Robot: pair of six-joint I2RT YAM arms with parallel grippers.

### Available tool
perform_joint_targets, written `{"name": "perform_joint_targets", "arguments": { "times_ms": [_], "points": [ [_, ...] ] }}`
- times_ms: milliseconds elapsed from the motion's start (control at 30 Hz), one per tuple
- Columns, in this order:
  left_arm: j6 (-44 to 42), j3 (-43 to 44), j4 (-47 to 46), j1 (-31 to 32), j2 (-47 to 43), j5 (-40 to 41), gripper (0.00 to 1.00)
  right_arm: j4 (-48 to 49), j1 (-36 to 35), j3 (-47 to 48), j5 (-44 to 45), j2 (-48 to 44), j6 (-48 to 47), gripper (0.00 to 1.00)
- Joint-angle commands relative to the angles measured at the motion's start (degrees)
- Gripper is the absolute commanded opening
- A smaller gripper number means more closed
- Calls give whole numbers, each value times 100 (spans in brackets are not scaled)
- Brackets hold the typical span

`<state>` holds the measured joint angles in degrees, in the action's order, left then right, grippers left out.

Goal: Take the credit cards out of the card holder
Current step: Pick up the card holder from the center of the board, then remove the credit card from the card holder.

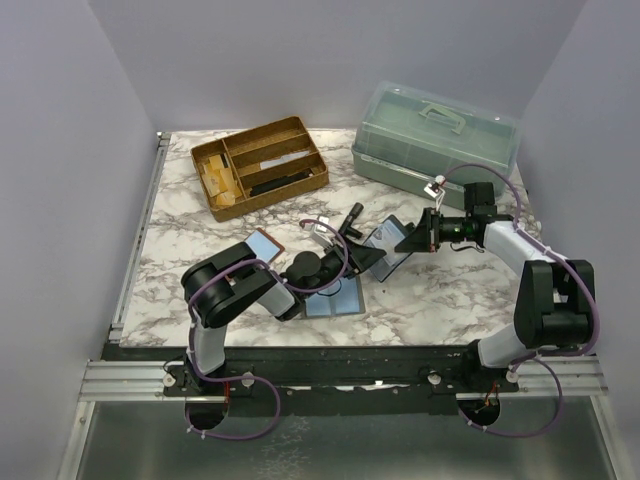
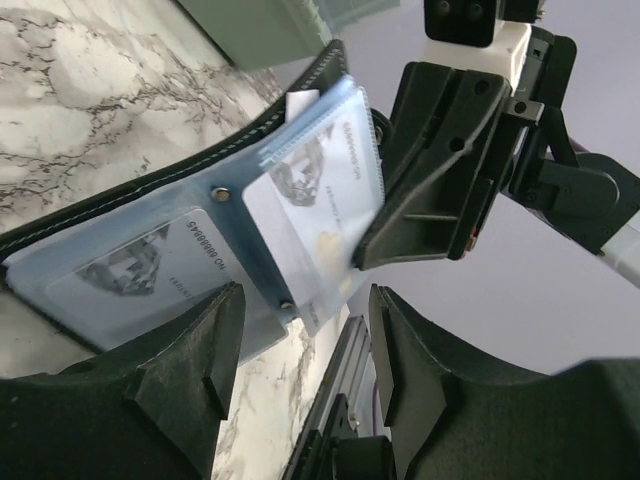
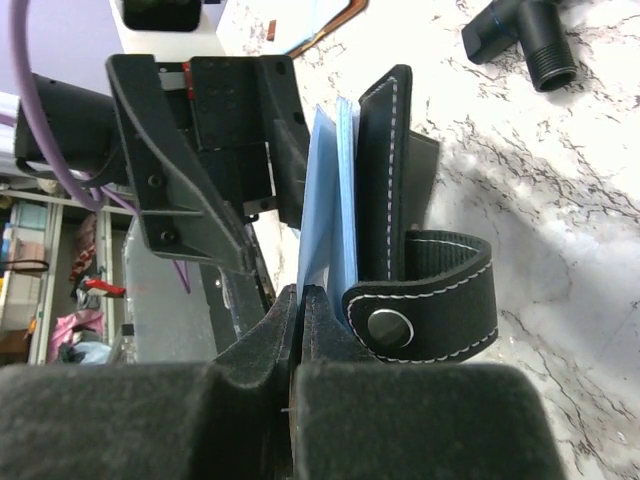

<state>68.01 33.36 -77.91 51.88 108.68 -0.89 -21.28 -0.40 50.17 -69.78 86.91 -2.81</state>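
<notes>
The black card holder [image 1: 390, 242] is held up off the marble table between my two grippers, opened out. Its clear sleeves [image 2: 150, 270] face the left wrist camera, with a light-blue credit card [image 2: 320, 190] part way out of one sleeve. My right gripper [image 3: 300, 295] is shut on the edge of the clear sleeves, next to the holder's black cover [image 3: 380, 160] and snap strap [image 3: 425, 300]. My left gripper [image 2: 305, 295] stands open around the sleeves' lower corner, its right pad clear of it. An opened-out folder with two light-blue panels lies flat on the table under the left arm.
A wooden divided tray [image 1: 260, 165] sits at the back left and a green lidded toolbox [image 1: 435, 135] at the back right. A black pipe fitting [image 1: 352, 222] lies just behind the holder. A brown-edged flat card-like thing [image 1: 265, 245] rests by the left arm's elbow.
</notes>
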Motion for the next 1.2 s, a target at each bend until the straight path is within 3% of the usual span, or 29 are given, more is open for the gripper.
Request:
{"name": "perform_joint_targets", "arguments": {
  "times_ms": [0, 200, 333, 667, 867, 1167],
  "points": [
    [41, 168, -247, 26, 225, 351, 58, 36, 5, -22, -704, 138, 154, 0],
    [-35, 254, -408, 30, 276, 248, 51, -10, 132, -10, -835, 301, 165, 0],
    [-53, 247, -746, 25, 323, 103, 33, -86, 137, 18, -806, 431, 115, 0],
    [99, 362, -920, 5, 505, -50, 28, -193, 137, 44, -840, 597, 47, 0],
    [152, 431, -1084, -91, 629, -182, 0, -322, 137, 82, -789, 700, -63, 0],
    [101, 141, -1167, -198, 610, -162, 0, -246, 253, 72, -509, 762, 25, 1]
  ]
}}
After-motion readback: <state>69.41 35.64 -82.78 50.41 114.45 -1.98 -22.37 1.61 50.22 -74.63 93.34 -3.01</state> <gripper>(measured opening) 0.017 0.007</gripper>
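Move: The raised card in the open card holder, pinched in my right hand, is about 3 cm ahead and 2 cm to the right of my left fingertips, level with them. The holder's lower page hangs some 4 cm down and 3 cm ahead. A black pipe fitting stands about 7 cm ahead and 7 cm left, and the other card holder 10 cm back and 10 cm left, both on the table. From my right hand the card is roughly 3 cm left. I ease my left hand about 1.5 cm forward and 1 cm down to the near edge of the raised card's sleeve, and shut its fingers there in stages, from just over half open to closed. My right hand keeps its pinch on the holder, sinking about 1.5 cm while its wrist tilts some 10 degrees. ##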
